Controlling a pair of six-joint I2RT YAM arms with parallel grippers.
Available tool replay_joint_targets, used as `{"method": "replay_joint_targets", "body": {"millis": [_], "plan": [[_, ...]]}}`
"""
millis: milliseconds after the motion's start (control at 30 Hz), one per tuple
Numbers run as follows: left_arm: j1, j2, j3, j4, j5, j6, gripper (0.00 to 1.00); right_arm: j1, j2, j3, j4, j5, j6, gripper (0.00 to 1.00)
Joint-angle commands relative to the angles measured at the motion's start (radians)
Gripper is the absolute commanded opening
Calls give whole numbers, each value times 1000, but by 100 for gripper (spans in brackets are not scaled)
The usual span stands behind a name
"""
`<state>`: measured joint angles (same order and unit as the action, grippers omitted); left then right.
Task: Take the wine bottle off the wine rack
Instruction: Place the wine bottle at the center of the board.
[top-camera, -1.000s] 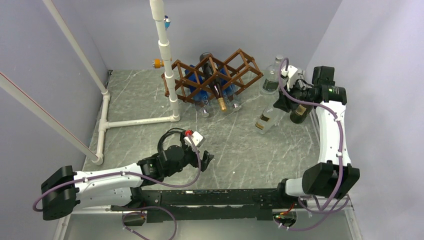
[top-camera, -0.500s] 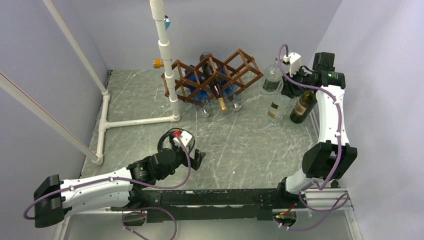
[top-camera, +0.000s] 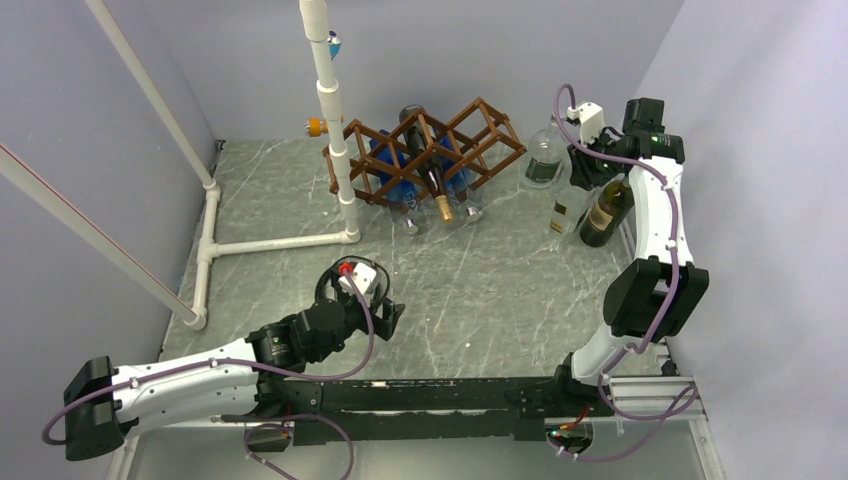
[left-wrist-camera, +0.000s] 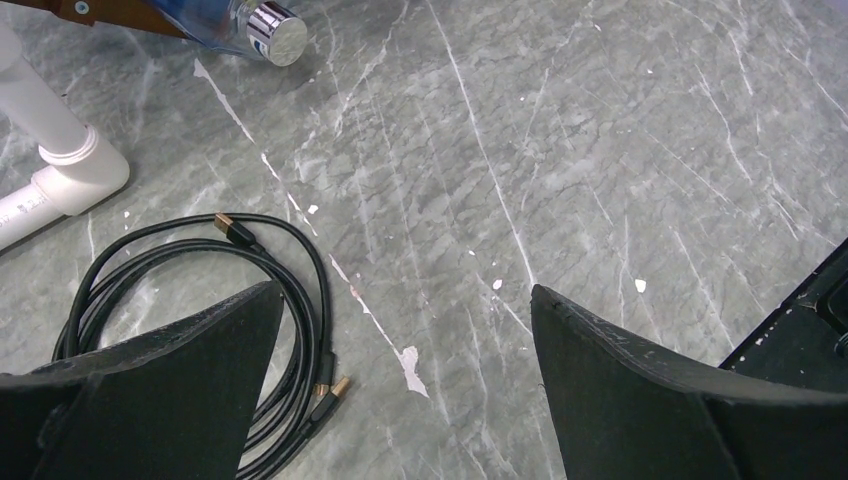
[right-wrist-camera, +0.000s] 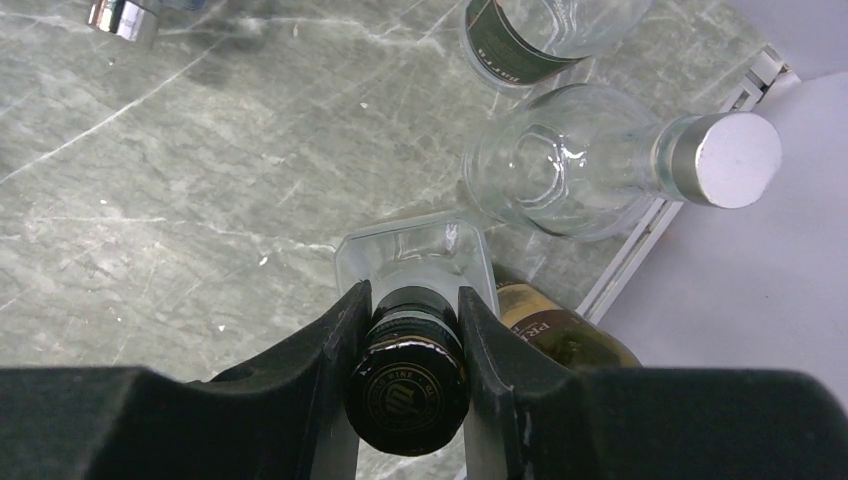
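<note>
The dark brown wine rack (top-camera: 430, 148) stands at the back of the table with several bottles lying in its cells. Off to its right, my right gripper (top-camera: 578, 180) is shut on the neck of a clear square wine bottle (top-camera: 562, 212), which hangs upright. In the right wrist view both fingers of the right gripper (right-wrist-camera: 410, 330) press just below the wine bottle's (right-wrist-camera: 415, 250) black cap (right-wrist-camera: 408, 395). Near the front, my left gripper (top-camera: 385, 315) is open over bare table, far from the rack. The left wrist view shows nothing between the left gripper's (left-wrist-camera: 405, 300) fingers.
A dark olive bottle (top-camera: 603, 212) and a round clear bottle (top-camera: 543, 160) stand close beside the held one. Another clear bottle with a silver cap (right-wrist-camera: 600, 160) is near the table's right rail (right-wrist-camera: 640, 250). A coiled black cable (left-wrist-camera: 200, 300) and white PVC pipe (left-wrist-camera: 60, 170) lie left.
The right gripper swung the clear bottle from tilted to upright and carried it right, next to the olive bottle. The left arm drew back towards the near left.
</note>
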<state>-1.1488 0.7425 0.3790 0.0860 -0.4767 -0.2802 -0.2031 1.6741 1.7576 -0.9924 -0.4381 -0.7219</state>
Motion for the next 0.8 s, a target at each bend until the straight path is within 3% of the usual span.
{"method": "replay_joint_targets", "body": {"millis": [0,167,600,767], "plan": [[-2,-11,-12,8,-18,-13,100,-9,-16,95,108,23,7,2],[-2,-13,-10,9,-14,-11,99,-17,13,107,109,37,16,11],[-2,-6,-6,14,-6,-14,100,-34,37,123,103,8,42,56],[-1,-3,-5,20,5,-17,100,-36,29,135,93,-11,51,64]]}}
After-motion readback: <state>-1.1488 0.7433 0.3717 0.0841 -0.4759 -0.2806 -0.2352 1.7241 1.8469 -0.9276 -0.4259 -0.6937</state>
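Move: My right hand still grips the black-capped clear wine bottle by its neck, base down. Its standing spot on the board is roughly 22 cm below, 1 cm ahead and 1 cm right. The green wine bottle stands about 9 cm right of my right hand and 1 cm back; the white-capped round bottle some 9 cm ahead and 2 cm right; the green-label bottle about 14 cm ahead and 5 cm left. From my left hand, that spot lies around 35 cm ahead and 47 cm right, 13 cm below. Keeping its height, my right hand eases the held bottle about 2 cm forward and to the right, in beside the green wine bottle. Then its fingers open to roughly double their gap, letting go of the neck, while the hand rises about 2 cm, creeps a bit farther forward-right and tips up slightly, the fingers still on either side of the cap. ##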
